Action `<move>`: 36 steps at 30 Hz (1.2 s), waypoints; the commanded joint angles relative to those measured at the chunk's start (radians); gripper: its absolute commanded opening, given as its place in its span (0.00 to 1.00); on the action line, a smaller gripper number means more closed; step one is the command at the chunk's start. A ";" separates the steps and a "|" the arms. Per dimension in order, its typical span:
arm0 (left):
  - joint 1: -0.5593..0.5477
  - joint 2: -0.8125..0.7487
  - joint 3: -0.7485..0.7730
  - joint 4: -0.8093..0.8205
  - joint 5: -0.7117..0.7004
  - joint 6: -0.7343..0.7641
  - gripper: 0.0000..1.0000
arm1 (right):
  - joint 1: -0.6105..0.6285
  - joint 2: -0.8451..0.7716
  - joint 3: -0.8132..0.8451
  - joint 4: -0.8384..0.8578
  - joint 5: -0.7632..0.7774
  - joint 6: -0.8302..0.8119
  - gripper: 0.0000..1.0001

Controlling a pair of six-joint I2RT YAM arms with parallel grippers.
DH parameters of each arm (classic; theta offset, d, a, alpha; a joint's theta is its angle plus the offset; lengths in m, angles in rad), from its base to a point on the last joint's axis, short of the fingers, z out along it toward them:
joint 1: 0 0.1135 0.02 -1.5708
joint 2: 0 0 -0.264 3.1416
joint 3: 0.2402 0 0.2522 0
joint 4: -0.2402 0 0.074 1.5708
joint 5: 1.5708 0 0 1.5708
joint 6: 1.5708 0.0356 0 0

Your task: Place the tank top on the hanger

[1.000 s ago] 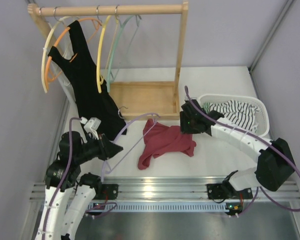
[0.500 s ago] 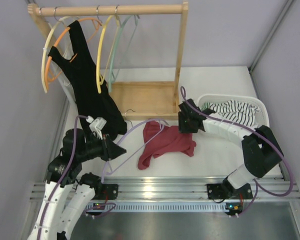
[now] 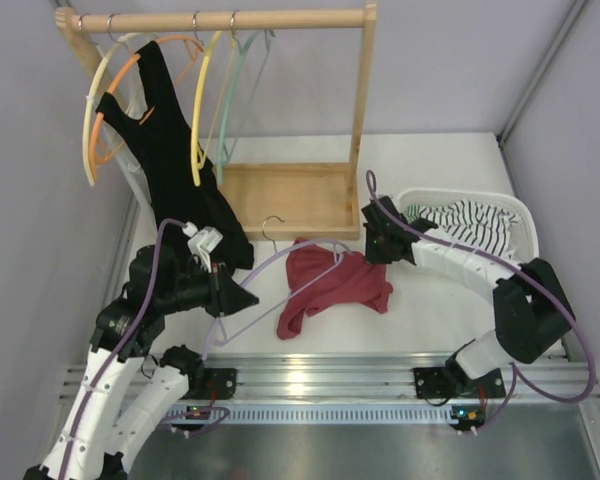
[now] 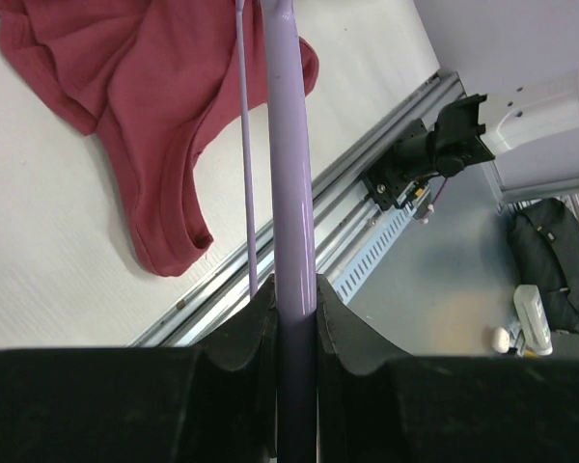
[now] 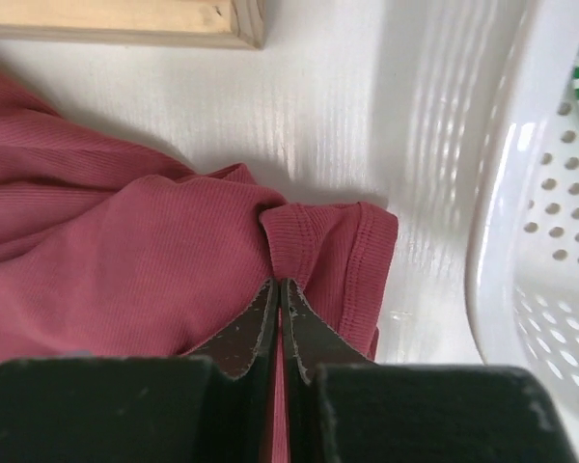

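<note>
The maroon tank top (image 3: pixel 332 284) lies crumpled on the white table; it also shows in the left wrist view (image 4: pixel 145 106) and the right wrist view (image 5: pixel 125 280). My left gripper (image 3: pixel 242 298) is shut on the lavender hanger (image 3: pixel 280 258), whose arm (image 4: pixel 288 145) runs between the fingers. The hanger's far end lies over the tank top and its metal hook (image 3: pixel 270 225) points toward the wooden base. My right gripper (image 3: pixel 373 252) is shut on a fold of the tank top's edge (image 5: pixel 309 241) at its right side.
A wooden rack (image 3: pixel 358 110) stands at the back with a black garment (image 3: pixel 175 170), yellow (image 3: pixel 202 100) and pale green (image 3: pixel 242 80) hangers. A white basket (image 3: pixel 515 215) with striped cloth (image 3: pixel 465 222) sits at the right. The table's rail (image 4: pixel 367 251) runs along the front.
My left gripper has barely moved, and the hanger's end still lies over the tank top. My right gripper has closed in on the tank top's right edge and stayed there.
</note>
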 commanded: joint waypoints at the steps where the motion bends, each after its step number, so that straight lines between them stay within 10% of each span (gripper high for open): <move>1: -0.029 0.025 0.056 0.079 0.054 0.009 0.00 | -0.013 -0.106 0.005 -0.001 0.044 -0.015 0.00; 36: -0.066 0.094 -0.053 0.297 0.177 -0.054 0.00 | 0.156 -0.367 0.069 -0.154 0.070 -0.002 0.00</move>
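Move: The right hand has the red tank top's right-hand edge pinched close to the table. The purple hanger's right end is about 5 cm to its left, 1 cm back and some 10 cm above. The rack base's near right corner is about 6 cm ahead and 3 cm left, the white basket 21 cm right and 7 cm ahead. From the left hand, which holds the hanger, that pinched edge is roughly 15 cm ahead, 24 cm right and 17 cm down. Keeping its pinch on the edge of the red tank top, the right hand lifts about 9 cm, first nearly straight up, then drawing back some 4 cm as the rise slows, its fingers tipping about 10 degrees forward and up, until it is close beside the hanger's right end. The left hand keeps its grip on the purple hanger and carries it about 3 cm to the right, turning it some 10 degrees clockwise so that the free end swings towards the right hand. ##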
